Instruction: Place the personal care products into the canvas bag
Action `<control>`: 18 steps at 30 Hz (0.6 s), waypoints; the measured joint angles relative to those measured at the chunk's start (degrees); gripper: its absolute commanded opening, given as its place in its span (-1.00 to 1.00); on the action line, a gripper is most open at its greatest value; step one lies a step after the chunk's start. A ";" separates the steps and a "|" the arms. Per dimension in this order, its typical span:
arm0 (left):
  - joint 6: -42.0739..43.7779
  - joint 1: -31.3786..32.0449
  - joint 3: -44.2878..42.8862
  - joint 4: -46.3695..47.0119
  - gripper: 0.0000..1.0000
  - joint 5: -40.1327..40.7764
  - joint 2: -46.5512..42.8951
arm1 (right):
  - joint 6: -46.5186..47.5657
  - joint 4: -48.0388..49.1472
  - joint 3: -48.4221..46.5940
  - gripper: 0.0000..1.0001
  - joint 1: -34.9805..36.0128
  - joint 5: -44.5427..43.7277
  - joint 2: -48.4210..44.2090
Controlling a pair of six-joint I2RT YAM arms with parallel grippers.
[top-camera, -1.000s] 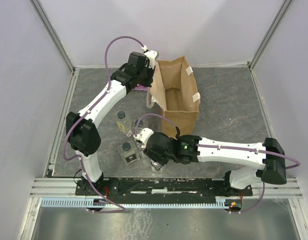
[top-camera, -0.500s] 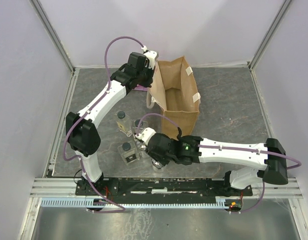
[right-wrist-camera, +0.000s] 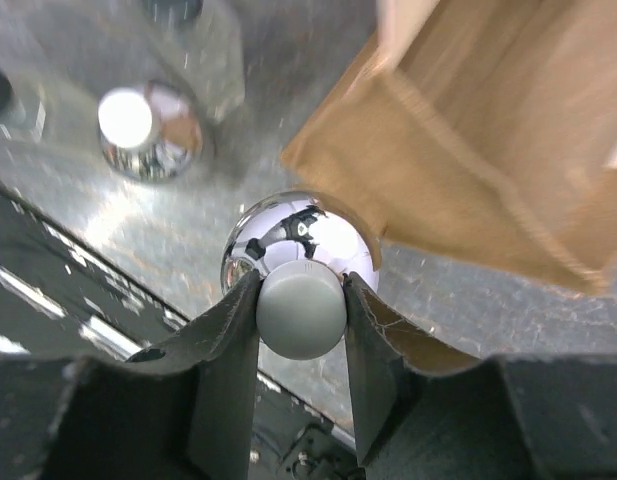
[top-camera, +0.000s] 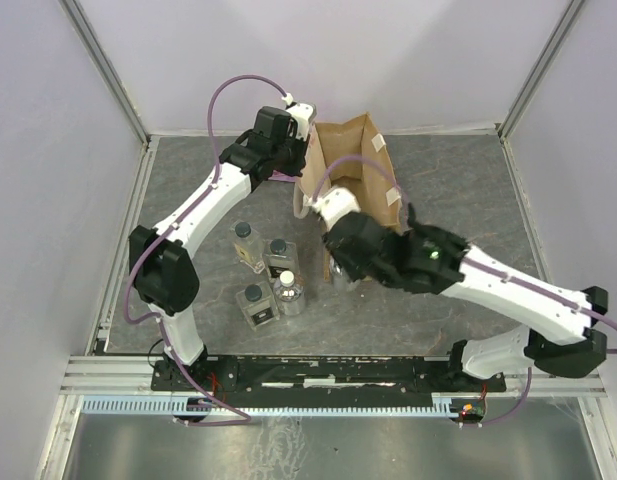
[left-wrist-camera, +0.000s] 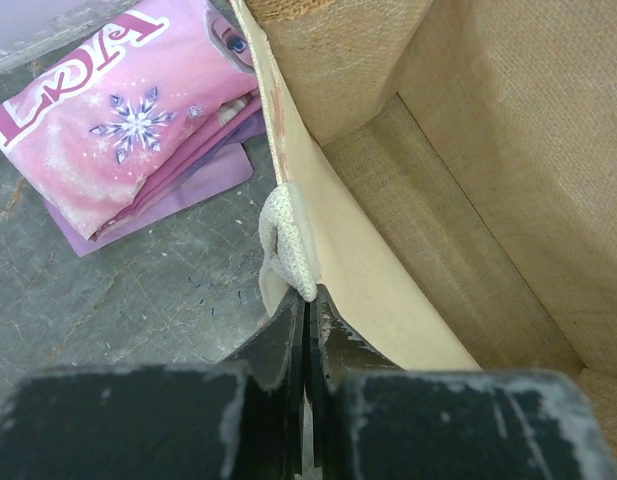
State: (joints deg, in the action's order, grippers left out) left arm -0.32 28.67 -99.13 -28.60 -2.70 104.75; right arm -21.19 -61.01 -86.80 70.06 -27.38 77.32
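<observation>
The canvas bag [top-camera: 360, 165] stands open at the back of the table. My left gripper [top-camera: 302, 160] is shut on its pale handle [left-wrist-camera: 288, 235] at the left rim, with the bag's inside wall [left-wrist-camera: 508, 150] beside it. My right gripper [right-wrist-camera: 301, 310] is shut on the grey cap of a round clear bottle [right-wrist-camera: 298, 230], held in the air just in front of the bag's near corner [right-wrist-camera: 488, 150]. In the top view that gripper [top-camera: 340, 268] hangs by the bag's front face. Squarish dark-capped bottles [top-camera: 246, 245] [top-camera: 280, 255] [top-camera: 256, 305] and a round white-capped one [top-camera: 288, 293] stand on the table.
A flat pink packet [left-wrist-camera: 138, 130] lies on the table left of the bag, under my left wrist. The white-capped round bottle [right-wrist-camera: 148, 130] shows below my right wrist. A metal rail [top-camera: 328, 372] runs along the near edge.
My right arm has lifted the round bottle from near the front edge and carried it back towards the bag. The left arm has stayed on the handle.
</observation>
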 measured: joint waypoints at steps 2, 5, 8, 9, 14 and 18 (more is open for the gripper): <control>-0.02 0.00 0.13 0.00 -0.95 -0.20 -0.13 | 0.46 -0.57 -4.83 -1.00 -2.10 -0.81 -0.74; 0.00 0.02 0.15 0.00 -0.95 -0.42 -0.26 | 2.47 -0.74 -11.21 -1.00 -5.81 -1.46 -1.22; 0.00 0.02 0.20 0.00 -0.95 -0.44 -0.39 | 5.57 -0.52 -16.96 -1.00 -11.43 -0.63 -0.83; -0.02 0.02 0.24 0.00 -0.95 -0.48 -0.44 | 6.60 -0.61 -18.82 -1.00 -13.44 -0.15 -0.35; -0.02 0.02 0.92 0.17 -0.95 -1.36 -0.76 | 12.35 -0.61 -32.28 -1.00 -26.10 4.79 6.67; -0.02 0.02 1.07 0.48 -0.95 -2.34 -0.79 | 15.06 -0.24 -41.79 -1.00 -31.74 9.51 13.86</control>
State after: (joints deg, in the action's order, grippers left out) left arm -0.34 28.69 -98.06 -28.12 -5.04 103.96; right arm -6.13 -61.25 -128.60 38.33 -17.87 91.18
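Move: The canvas bag's middle lies about 15 cm ahead of the right hand, some 2 cm right and 14 cm below. The standing white-capped bottle is about 12 cm to that hand's left and 1 cm ahead; a square dark-capped bottle is 14 cm left and 7 cm ahead, both some 19 cm below. From the left hand, pinching the bag's left side, the bag's middle lies about 9 cm back, 10 cm right and 11 cm lower. The right hand carries its gripped white-capped bottle some 18 cm up, 17 cm forward and slightly right, over the bag. ##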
